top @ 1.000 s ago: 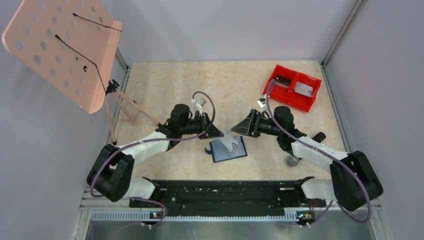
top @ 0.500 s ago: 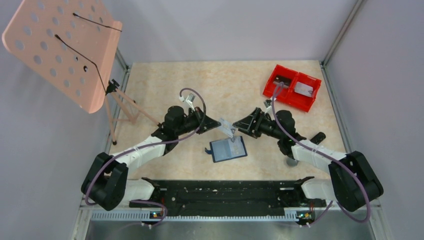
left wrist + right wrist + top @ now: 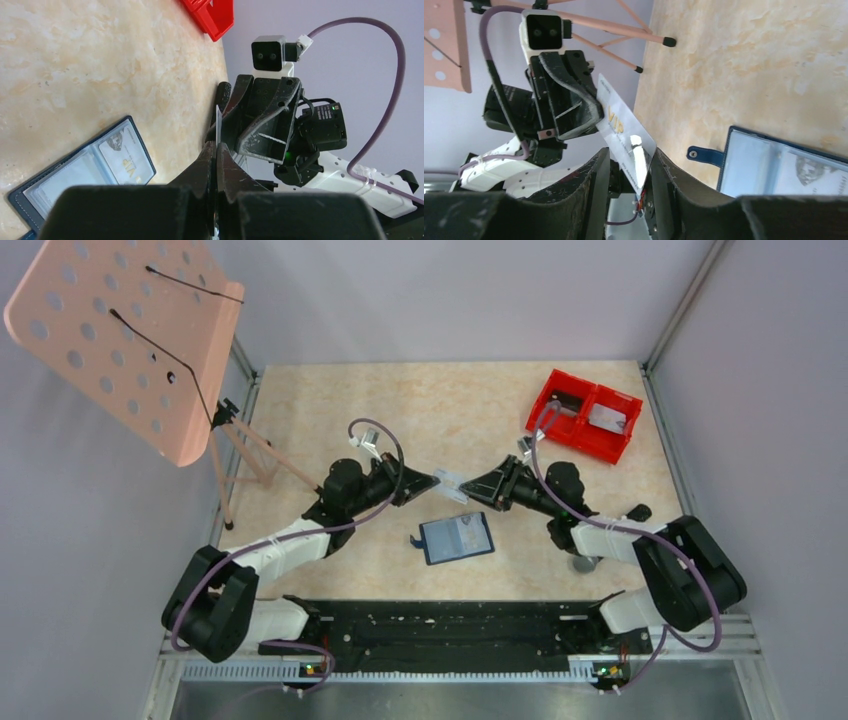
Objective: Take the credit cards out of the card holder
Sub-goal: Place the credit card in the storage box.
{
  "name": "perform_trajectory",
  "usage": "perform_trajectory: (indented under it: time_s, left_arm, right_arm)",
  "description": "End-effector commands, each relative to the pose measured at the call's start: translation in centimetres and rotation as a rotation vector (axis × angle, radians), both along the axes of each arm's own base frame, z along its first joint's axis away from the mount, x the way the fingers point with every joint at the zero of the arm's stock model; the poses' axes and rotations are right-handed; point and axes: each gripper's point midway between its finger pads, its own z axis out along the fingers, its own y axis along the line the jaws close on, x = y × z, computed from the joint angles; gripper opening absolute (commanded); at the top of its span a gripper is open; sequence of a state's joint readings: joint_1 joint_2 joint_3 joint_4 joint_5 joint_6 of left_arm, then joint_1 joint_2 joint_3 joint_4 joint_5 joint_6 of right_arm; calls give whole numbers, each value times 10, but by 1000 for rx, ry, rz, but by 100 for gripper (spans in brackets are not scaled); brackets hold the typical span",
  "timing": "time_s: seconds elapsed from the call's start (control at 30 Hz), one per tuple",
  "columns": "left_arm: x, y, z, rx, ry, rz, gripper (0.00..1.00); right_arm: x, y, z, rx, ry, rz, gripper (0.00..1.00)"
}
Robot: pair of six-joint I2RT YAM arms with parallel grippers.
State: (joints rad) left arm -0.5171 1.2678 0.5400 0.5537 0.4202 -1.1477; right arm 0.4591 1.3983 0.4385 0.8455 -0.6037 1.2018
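The card holder (image 3: 456, 537) lies open on the table, navy outside, pale blue inside. One pale credit card (image 3: 125, 160) still sits in its right pocket. A silver credit card (image 3: 450, 480) marked VIP hangs in the air above and behind the holder. My left gripper (image 3: 432, 482) is shut on one end of it, and in the left wrist view the card (image 3: 218, 117) shows edge-on between those fingers. My right gripper (image 3: 630, 152) faces the left one, its jaws apart on either side of the card's (image 3: 624, 132) free end.
A red two-compartment bin (image 3: 585, 415) stands at the back right with a dark flat piece and a pale one inside. A black microphone with a grey head lies under the right arm. A pink music stand (image 3: 120, 340) on a tripod (image 3: 250, 455) occupies the back left.
The left gripper lifted the silver card up and back, away from the holder. The right gripper moved in to meet it and narrowed its jaws around the card's free end.
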Motion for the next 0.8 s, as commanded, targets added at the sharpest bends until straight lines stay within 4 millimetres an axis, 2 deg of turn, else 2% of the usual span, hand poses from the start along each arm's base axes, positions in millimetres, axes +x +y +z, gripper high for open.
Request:
perform_trajectory:
  time_s: [0.0,0.03,0.13,0.2,0.4,0.77]
  left_arm:
    - [6,5,17,-81,-61,65,0]
    - [6,7,17,-87,-63,77,0]
    - [6,8,17,-73,-67,77,0]
    - [6,9,14,-64,-63,80,0]
    - [6,11,14,-67,-65,92,0]
    - [3,11,21,-91,-75,85,0]
  right_arm:
    - [-6,11,26,85,-83,39,36]
    - [-6,11,27,93,-84,37,36]
    - [-3,8,27,103,-83,6,24]
    - [-2,7,26,102,-81,-3,20]
    - [0,8,29,112,-89,-3,16]
    - [2,8,27,125,-84,-11,16]
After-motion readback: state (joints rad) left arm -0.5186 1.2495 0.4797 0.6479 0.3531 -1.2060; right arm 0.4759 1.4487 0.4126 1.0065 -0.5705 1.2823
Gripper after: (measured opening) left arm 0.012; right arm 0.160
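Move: The right hand's part-open fingers stand around the free end of the credit card, whose middle is about 3 cm to its left, 1 cm ahead and nearly level. The open card holder lies some 5 cm back, 2 cm left and 17 cm below that hand; the red storage box is roughly 32 cm ahead, 32 cm right and 15 cm down. From the left hand, which already holds the card's other end, its middle is about 4 cm right and 1 cm back. Rising only about 1 cm with a slight roll, the right hand narrows its fingers around the card's free end, closing to under half their starting gap but not shut; firm contact can't be made out. The left hand keeps its pinch on the other end, easing about 1 cm left early on, turning some 5 degrees counter-clockwise, then nearly still. ##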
